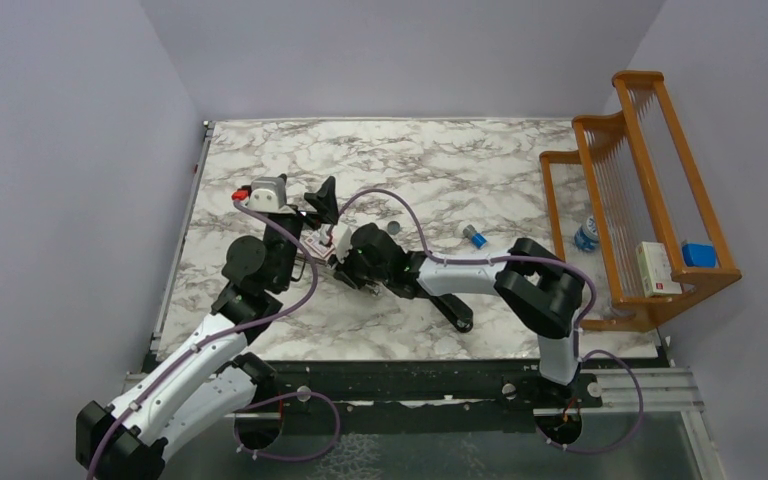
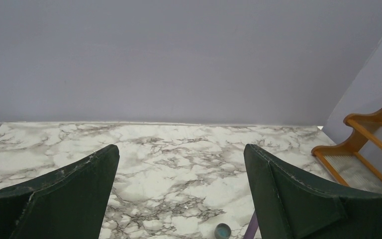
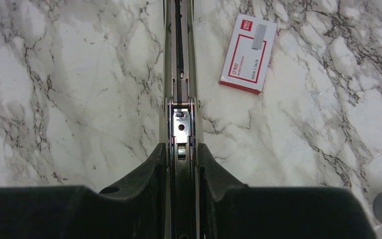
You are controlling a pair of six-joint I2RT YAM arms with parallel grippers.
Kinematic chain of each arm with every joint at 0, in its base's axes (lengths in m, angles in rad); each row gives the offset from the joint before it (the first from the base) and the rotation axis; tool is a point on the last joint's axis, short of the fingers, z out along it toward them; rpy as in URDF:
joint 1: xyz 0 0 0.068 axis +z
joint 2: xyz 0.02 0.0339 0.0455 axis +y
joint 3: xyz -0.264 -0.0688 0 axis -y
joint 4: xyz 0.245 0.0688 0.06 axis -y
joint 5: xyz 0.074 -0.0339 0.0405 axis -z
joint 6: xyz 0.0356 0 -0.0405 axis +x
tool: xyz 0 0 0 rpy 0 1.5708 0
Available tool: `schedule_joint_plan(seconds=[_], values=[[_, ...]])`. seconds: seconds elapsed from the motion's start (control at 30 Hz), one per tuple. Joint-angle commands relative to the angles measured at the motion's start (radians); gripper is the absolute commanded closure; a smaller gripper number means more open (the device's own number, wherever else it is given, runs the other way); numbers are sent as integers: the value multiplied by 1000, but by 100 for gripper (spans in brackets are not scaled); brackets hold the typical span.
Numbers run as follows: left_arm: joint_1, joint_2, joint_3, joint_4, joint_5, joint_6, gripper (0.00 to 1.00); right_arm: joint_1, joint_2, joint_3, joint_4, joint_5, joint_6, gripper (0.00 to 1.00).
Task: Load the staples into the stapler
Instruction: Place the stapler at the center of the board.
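Note:
The stapler (image 3: 180,74) lies open on the marble table, its long metal channel running straight ahead of my right gripper (image 3: 181,149). That gripper is shut on the stapler's sides near the hinge. In the top view the right gripper (image 1: 345,262) sits at the table's middle left and covers most of the stapler. A white-and-red staple box (image 3: 248,54) lies flat just right of the channel. No loose staples show. My left gripper (image 2: 180,147) hangs open above the table with nothing between its fingers, and in the top view the left gripper (image 1: 322,198) is just behind the right one.
A small dark round disc (image 1: 393,228) and a blue-and-white cylinder (image 1: 475,237) lie right of the grippers. A wooden rack (image 1: 640,200) at the right edge holds a white-and-red box (image 1: 657,268) and a blue block (image 1: 698,254). A black elongated piece (image 1: 455,312) lies under the right forearm.

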Motion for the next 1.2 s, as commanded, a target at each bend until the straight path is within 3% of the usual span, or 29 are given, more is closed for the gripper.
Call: schedule_joint_plan(seconds=[0.0, 0.47, 0.77, 0.97, 1.17], values=[[2, 10, 42, 4, 28, -5, 1, 7, 18, -1, 144, 102, -32, 98], [2, 35, 49, 3, 43, -22, 1, 22, 53, -21, 100, 7, -44, 91], [2, 65, 57, 4, 42, -33, 1, 22, 23, -37, 95, 14, -29, 50], [2, 87, 65, 4, 43, -44, 1, 21, -117, -52, 34, 40, 21, 45], [2, 127, 65, 6, 61, -63, 1, 19, -358, -229, -65, 201, 114, 44]])
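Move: The right hand holds the opened stapler. The spot on the board where the stapler goes is straight under that hand, about 5 cm down. From the hand, the staple box lies some 8 cm ahead and 6 cm left, the small round cup about 11 cm ahead and 10 cm right, and the black stapler roughly 21 cm right and 5 cm back, all near board level. From the left hand, the spot is about 4 cm back, 5 cm right and 32 cm below. Downward first: after a nudge forward of about 1 cm, which it then takes back, the right hand lowers the still-pinched, opened stapler some 3 cm onto the board. There its fingers open to about half and let go, and the hand climbs roughly 9 cm clear, drawing slightly to the right. The empty left hand, fingers wide open, eases a couple of centimetres forward, right and down. ##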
